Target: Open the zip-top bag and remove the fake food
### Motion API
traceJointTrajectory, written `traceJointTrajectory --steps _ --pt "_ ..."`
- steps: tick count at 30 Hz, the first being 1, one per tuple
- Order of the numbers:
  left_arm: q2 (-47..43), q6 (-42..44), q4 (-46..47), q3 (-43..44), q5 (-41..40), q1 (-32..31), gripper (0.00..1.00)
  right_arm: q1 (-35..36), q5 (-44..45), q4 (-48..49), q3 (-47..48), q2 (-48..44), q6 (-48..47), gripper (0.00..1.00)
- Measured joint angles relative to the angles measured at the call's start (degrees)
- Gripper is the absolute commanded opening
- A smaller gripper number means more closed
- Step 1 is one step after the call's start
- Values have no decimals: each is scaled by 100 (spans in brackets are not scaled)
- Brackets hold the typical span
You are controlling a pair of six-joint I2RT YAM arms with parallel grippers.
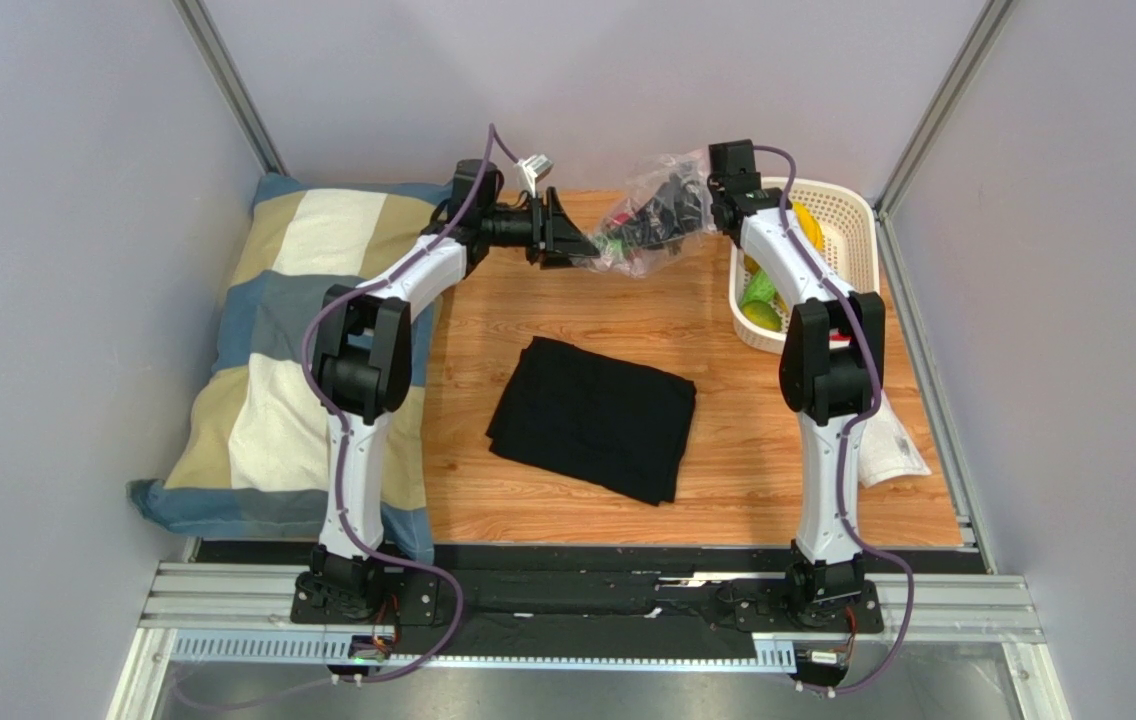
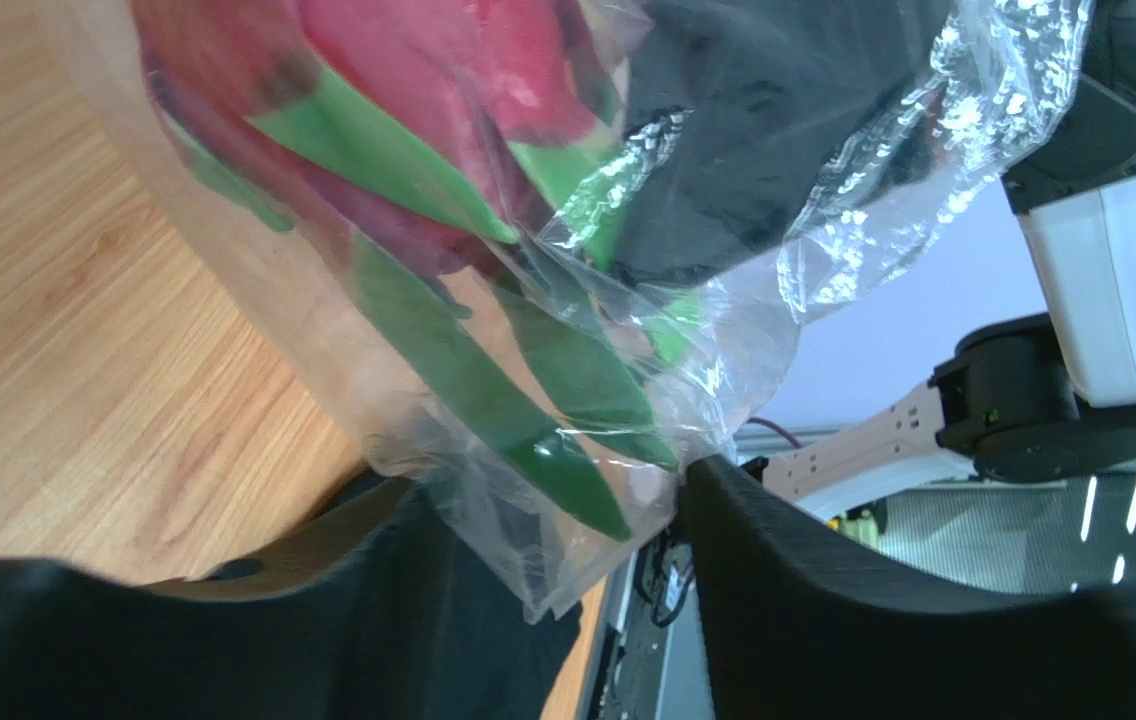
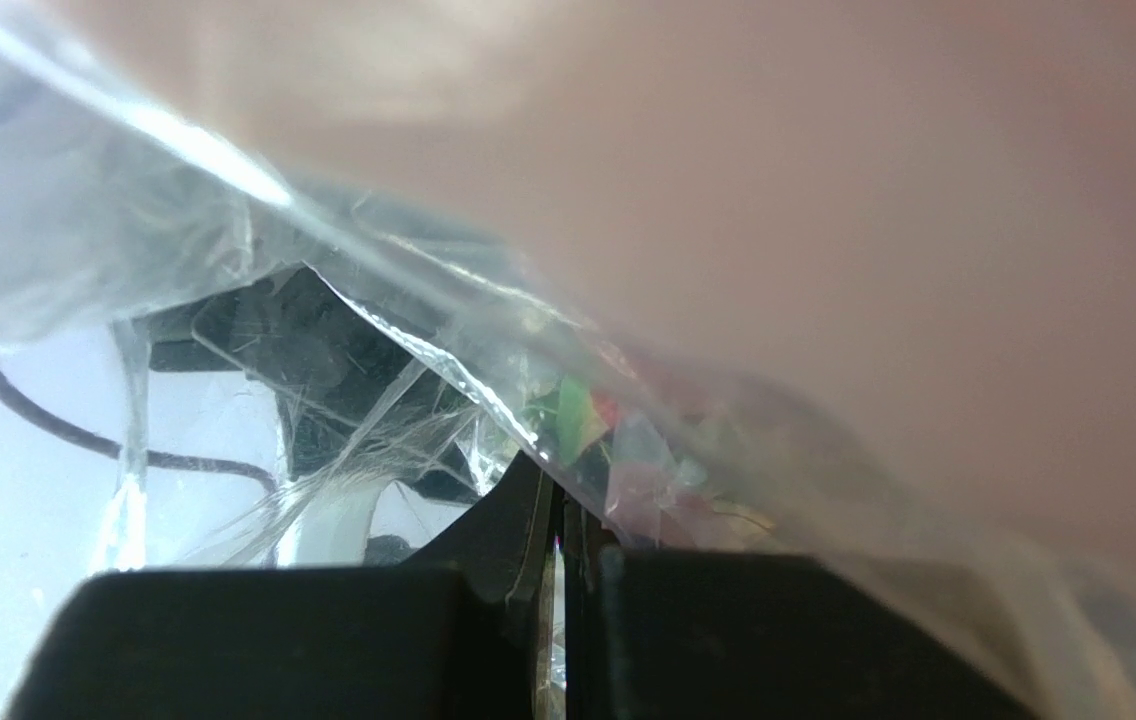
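Note:
The clear crinkly zip-top bag (image 1: 637, 237) hangs in the air over the far middle of the table, between my two grippers. My left gripper (image 1: 574, 248) is closing on its lower end. In the left wrist view the jaws (image 2: 559, 477) stand partly apart on both sides of the bag (image 2: 860, 180). Inside is a pink-red spiky fruit (image 2: 424, 75) with green leaves (image 2: 529, 435). My right gripper (image 1: 684, 210) is shut on a thin fold of the bag's film (image 3: 154, 240), its jaws (image 3: 559, 518) nearly touching. The zip strip does not show clearly.
A white perforated basket (image 1: 848, 203) at the far right holds yellow and green fake food (image 1: 759, 312). A folded black cloth (image 1: 594, 417) lies mid-table. A checked pillow (image 1: 296, 338) lies along the left side. A white item (image 1: 890, 450) lies by the right arm.

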Motion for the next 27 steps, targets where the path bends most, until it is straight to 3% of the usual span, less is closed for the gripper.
traceJointTrajectory --steps 2,3,5,18,27 --pt "9 101 -210 44 -68 7 25 20 -7 35 -9 0 9 0" --pt "9 177 -339 63 -85 17 11 24 4 44 -11 0 11 0" --pt "9 332 -553 74 -142 55 1 24 15 63 -13 0 15 0" --pt "-13 1147 -1388 -153 -505 387 0 -101 -37 33 -20 -11 11 0" --pt "-28 1156 -1725 -164 -929 511 0 -210 -66 -367 -142 -131 -472 0"
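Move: The bag's closed bottom corner sits between the left hand's open fingers, about 1 cm to the right of the hand point. The red and green fake food inside the bag is some 3 cm right and 4 cm ahead, about level with the hand; the black cloth is about 24 cm back and 20 cm below. From the right hand, inside the bag, that food is about 3 cm left and 1 cm ahead; the white basket's middle is 28 cm right, 1 cm back, 18 cm below. The bag's bottom corner is pinched as the left fingers shut on it, then dragged left and down, about 6 cm each way, away from the right hand, the left wrist turning some 15 degrees. The right hand, still shut on a green leaf of the food inside the bag, holds almost still, then draws about 2 cm to the right. ##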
